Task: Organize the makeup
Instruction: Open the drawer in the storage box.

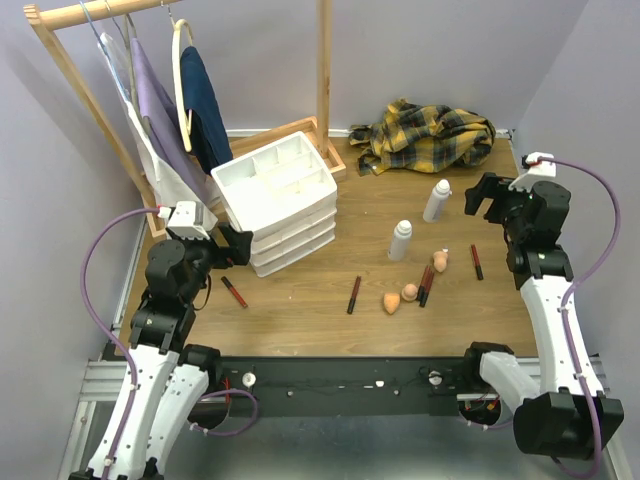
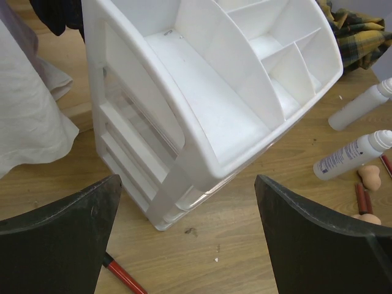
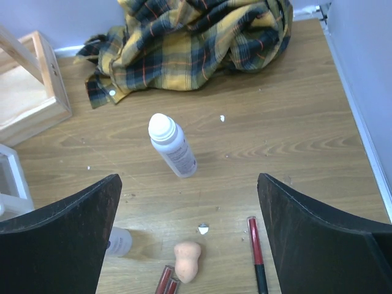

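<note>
Two white capped bottles (image 1: 437,200) (image 1: 401,240) stand on the wooden table right of centre. Three peach sponges (image 1: 440,260) (image 1: 409,292) (image 1: 391,302) lie just in front of them. Dark-red sticks are scattered around: one (image 1: 234,292) near the left arm, one (image 1: 354,294) mid-table, a pair (image 1: 426,284) by the sponges, one (image 1: 477,261) at the right. My left gripper (image 1: 240,245) (image 2: 187,184) hangs open, facing the drawer unit's corner, nothing between its fingers. My right gripper (image 1: 478,195) (image 3: 188,180) is open above a bottle (image 3: 173,146), a sponge (image 3: 187,260) and a stick (image 3: 256,251).
A white plastic drawer unit (image 1: 275,200) (image 2: 202,92) with an open divided top tray stands left of centre. A yellow plaid cloth (image 1: 425,135) (image 3: 190,37) is heaped at the back right. A wooden clothes rack (image 1: 322,75) with hanging garments fills the back left.
</note>
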Controlling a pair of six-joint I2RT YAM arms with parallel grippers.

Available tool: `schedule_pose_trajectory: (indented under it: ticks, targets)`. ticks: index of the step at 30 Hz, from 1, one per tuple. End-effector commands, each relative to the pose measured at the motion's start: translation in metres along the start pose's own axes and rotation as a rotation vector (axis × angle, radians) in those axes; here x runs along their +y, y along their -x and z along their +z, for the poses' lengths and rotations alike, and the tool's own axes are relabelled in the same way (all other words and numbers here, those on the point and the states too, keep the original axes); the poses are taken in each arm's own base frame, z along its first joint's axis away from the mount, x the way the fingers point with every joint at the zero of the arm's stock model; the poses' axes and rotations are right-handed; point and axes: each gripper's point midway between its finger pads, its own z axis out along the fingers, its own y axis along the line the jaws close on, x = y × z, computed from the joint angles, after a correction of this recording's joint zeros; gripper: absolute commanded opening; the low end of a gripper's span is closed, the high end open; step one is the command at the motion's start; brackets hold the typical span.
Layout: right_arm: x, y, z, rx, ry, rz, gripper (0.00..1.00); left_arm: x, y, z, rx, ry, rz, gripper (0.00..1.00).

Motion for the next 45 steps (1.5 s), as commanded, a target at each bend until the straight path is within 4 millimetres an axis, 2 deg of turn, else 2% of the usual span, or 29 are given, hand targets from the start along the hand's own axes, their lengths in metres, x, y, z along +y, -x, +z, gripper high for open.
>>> schedule_pose_trajectory:
  ticks: [1, 5, 8, 12, 17, 18, 20, 21, 23, 27, 30, 34, 38, 45]
  targets:
    - [0.007, 0.023, -0.013, -0.056, 0.028, 0.002, 1.00, -0.009, 0.019, -0.009, -0.066, -0.031, 0.013, 0.99]
    - [0.020, 0.019, -0.017, -0.038, 0.107, -0.030, 1.00, -0.009, 0.020, -0.011, -0.074, -0.035, 0.019, 0.99]
    - [0.039, 0.015, -0.022, -0.030, 0.229, -0.079, 1.00, -0.013, 0.021, -0.011, -0.072, -0.052, 0.020, 0.99]
    - [0.085, 0.006, -0.042, -0.034, 0.545, -0.226, 1.00, -0.018, 0.023, -0.009, -0.073, -0.077, -0.003, 0.99]
    - [0.115, -0.008, -0.060, 0.009, 0.798, -0.273, 1.00, -0.025, 0.025, -0.006, -0.023, -0.086, -0.061, 0.99]
    - [0.123, -0.014, -0.063, 0.025, 0.883, -0.272, 1.00, -0.026, 0.032, -0.008, -0.027, -0.077, -0.072, 0.99]
    - [0.130, -0.015, -0.063, 0.042, 0.942, -0.249, 1.00, -0.015, 0.028, -0.004, 0.014, 0.004, -0.122, 0.99]
    - [0.134, -0.019, -0.060, 0.067, 0.990, -0.218, 1.00, -0.013, 0.034, -0.005, 0.009, 0.030, -0.138, 0.99]
    - [0.137, -0.014, -0.057, 0.071, 1.030, -0.203, 1.00, -0.005, 0.030, -0.002, 0.038, 0.086, -0.170, 0.99]
    - [0.144, -0.017, -0.049, 0.099, 1.082, -0.143, 1.00, 0.005, 0.040, 0.002, 0.015, 0.173, -0.242, 0.98]
    - [0.146, -0.028, -0.046, 0.130, 1.065, -0.137, 1.00, 0.013, 0.041, 0.006, 0.016, 0.225, -0.255, 0.94]
    - [0.147, -0.040, -0.048, 0.146, 1.065, -0.121, 1.00, 0.031, 0.039, 0.016, 0.028, 0.331, -0.267, 0.83]
    - [0.145, -0.048, -0.045, 0.174, 1.048, -0.117, 1.00, 0.034, 0.037, 0.028, 0.043, 0.350, -0.263, 0.73]
    - [0.145, -0.049, -0.044, 0.174, 1.041, -0.125, 1.00, 0.044, 0.029, 0.041, 0.074, 0.385, -0.210, 0.70]
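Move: Some 24 cm ahead of the left hand and 11 cm to its right stands the white storage box, its middle about 17 cm lower; a red pencil lies 5 cm ahead and 2 cm left, some 25 cm below. From the right hand the box is about 48 cm left and 13 cm ahead. The near bottle is 18 cm left and 4 cm ahead of that hand, the far bottle 5 cm left and 14 cm ahead, both about 20 cm below. Rising about 4 cm, then dipping again as it goes some 5 cm forward and a little left, the left hand brings its fingers to the storage box's near-left corner, turning counter-clockwise, tipping down and closing partway there. The right hand, wide open, sweeps about 15 cm left towards the box and draws slightly back, swinging some 60 degrees counter-clockwise, then holds still. ##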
